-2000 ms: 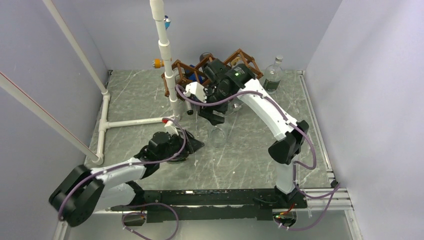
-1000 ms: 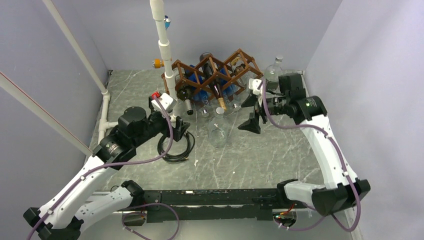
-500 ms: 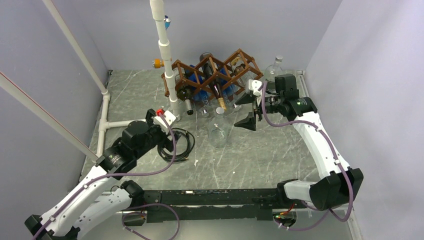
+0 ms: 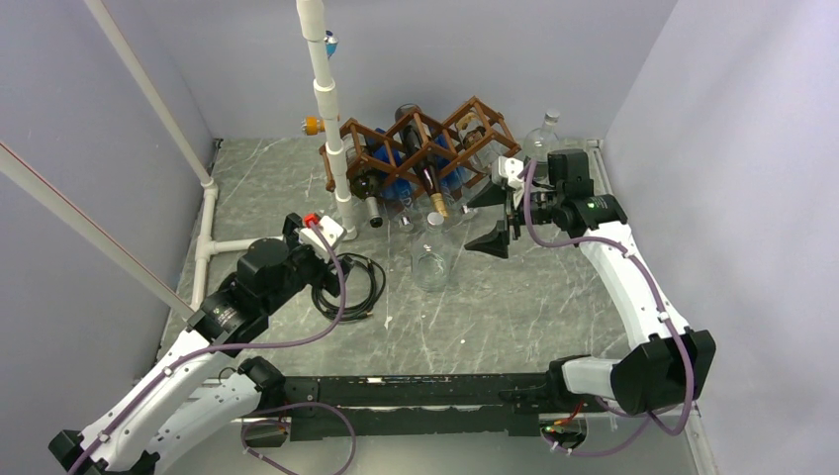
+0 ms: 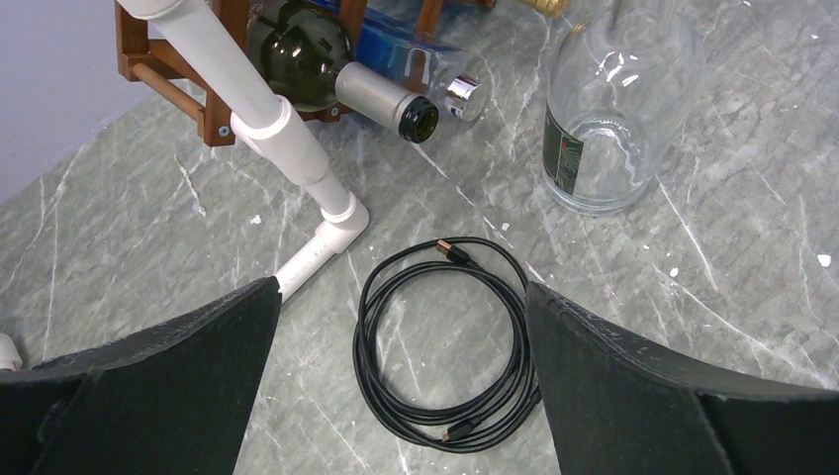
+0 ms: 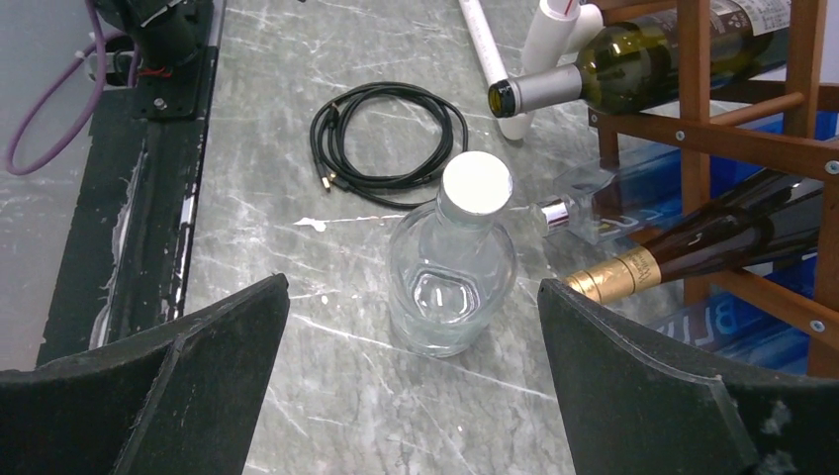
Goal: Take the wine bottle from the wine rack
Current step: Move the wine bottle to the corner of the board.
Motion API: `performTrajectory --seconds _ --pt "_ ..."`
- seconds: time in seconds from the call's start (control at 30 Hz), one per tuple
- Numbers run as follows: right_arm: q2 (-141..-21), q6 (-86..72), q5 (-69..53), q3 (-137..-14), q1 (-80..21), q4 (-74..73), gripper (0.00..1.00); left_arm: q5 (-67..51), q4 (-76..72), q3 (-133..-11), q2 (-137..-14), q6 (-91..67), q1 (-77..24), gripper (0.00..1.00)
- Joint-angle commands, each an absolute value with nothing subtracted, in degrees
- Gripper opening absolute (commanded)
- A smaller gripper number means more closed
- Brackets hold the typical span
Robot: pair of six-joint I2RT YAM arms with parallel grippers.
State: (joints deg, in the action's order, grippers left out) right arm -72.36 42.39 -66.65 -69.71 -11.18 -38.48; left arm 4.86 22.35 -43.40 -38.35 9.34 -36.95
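The dark brown lattice wine rack [image 4: 420,148] stands at the back of the table, also in the right wrist view [image 6: 695,129]. At least four bottles lie in its cells, among them a dark green wine bottle with a silver capsule [image 4: 364,193] [image 6: 594,79] [image 5: 336,74], a dark wine bottle with a gold foil neck [image 4: 432,193] [image 6: 693,247], and a clear bottle with a chrome cap [image 6: 584,213]. My right gripper [image 4: 485,220] [image 6: 414,282] hangs open to the right of the rack's front, holding nothing. My left gripper [image 4: 341,265] [image 5: 401,287] is open above a coiled cable, apart from the rack.
A clear glass bottle [image 4: 432,259] [image 6: 453,267] stands upright in front of the rack, between the grippers. A black coiled cable [image 4: 351,287] [image 5: 445,346] lies on the marble top. The white PVC pipe frame [image 4: 326,109] rises at the rack's left end. Another clear bottle [image 4: 539,139] stands back right.
The left gripper has risen and moved left from low by the cable's right side to above the cable. The right gripper has shifted right and risen slightly. Both stay open and empty.
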Motion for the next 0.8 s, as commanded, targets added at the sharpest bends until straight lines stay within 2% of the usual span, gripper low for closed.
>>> performTrajectory --seconds 0.0,0.27,0.47,0.67,0.77 --pt "-73.2 42.7 -70.3 -69.3 -10.9 -36.2 1.0 5.1 20.3 -43.9 -37.7 9.6 -36.5 1.0" --pt "-76.4 41.4 -69.4 -71.9 -10.9 -36.8 1.0 5.1 20.2 -43.8 -37.5 9.5 -36.2 1.0" --pt "-79.5 42.0 -64.2 -75.6 -11.2 -37.6 1.0 5.2 20.2 -43.7 -37.5 9.6 -36.0 0.99" --pt "-79.7 42.1 -58.7 -73.7 -13.2 -30.6 1.0 5.4 20.2 -43.7 -37.2 9.6 -35.9 0.99" --pt "-82.2 45.2 -58.5 -76.4 -14.8 -33.6 1.0 5.3 20.1 -43.7 -37.3 9.6 -35.8 0.99"
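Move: The clear bottle stands free on the table, its middle about 2 cm ahead of the right hand, 7 cm to its left and 14 cm below; its cap is near finger height. The gold neck of the racked bottle lies some 10 cm ahead, 6 cm left and 13 cm down, while the cable coil is level with the hand, about 24 cm left and 27 cm down. From the left hand the clear bottle is roughly 6 cm ahead, 18 cm right and 12 cm below. Beside the clear bottle's cap and neck, on their right, the open right hand first sinks about 2 cm almost in place, then slides forward, ending some 4.5 cm farther out and 2.5 cm lower. The wide-open fingers still point left; they pass from slightly behind the bottle's line to slightly ahead of it, touching nothing. ##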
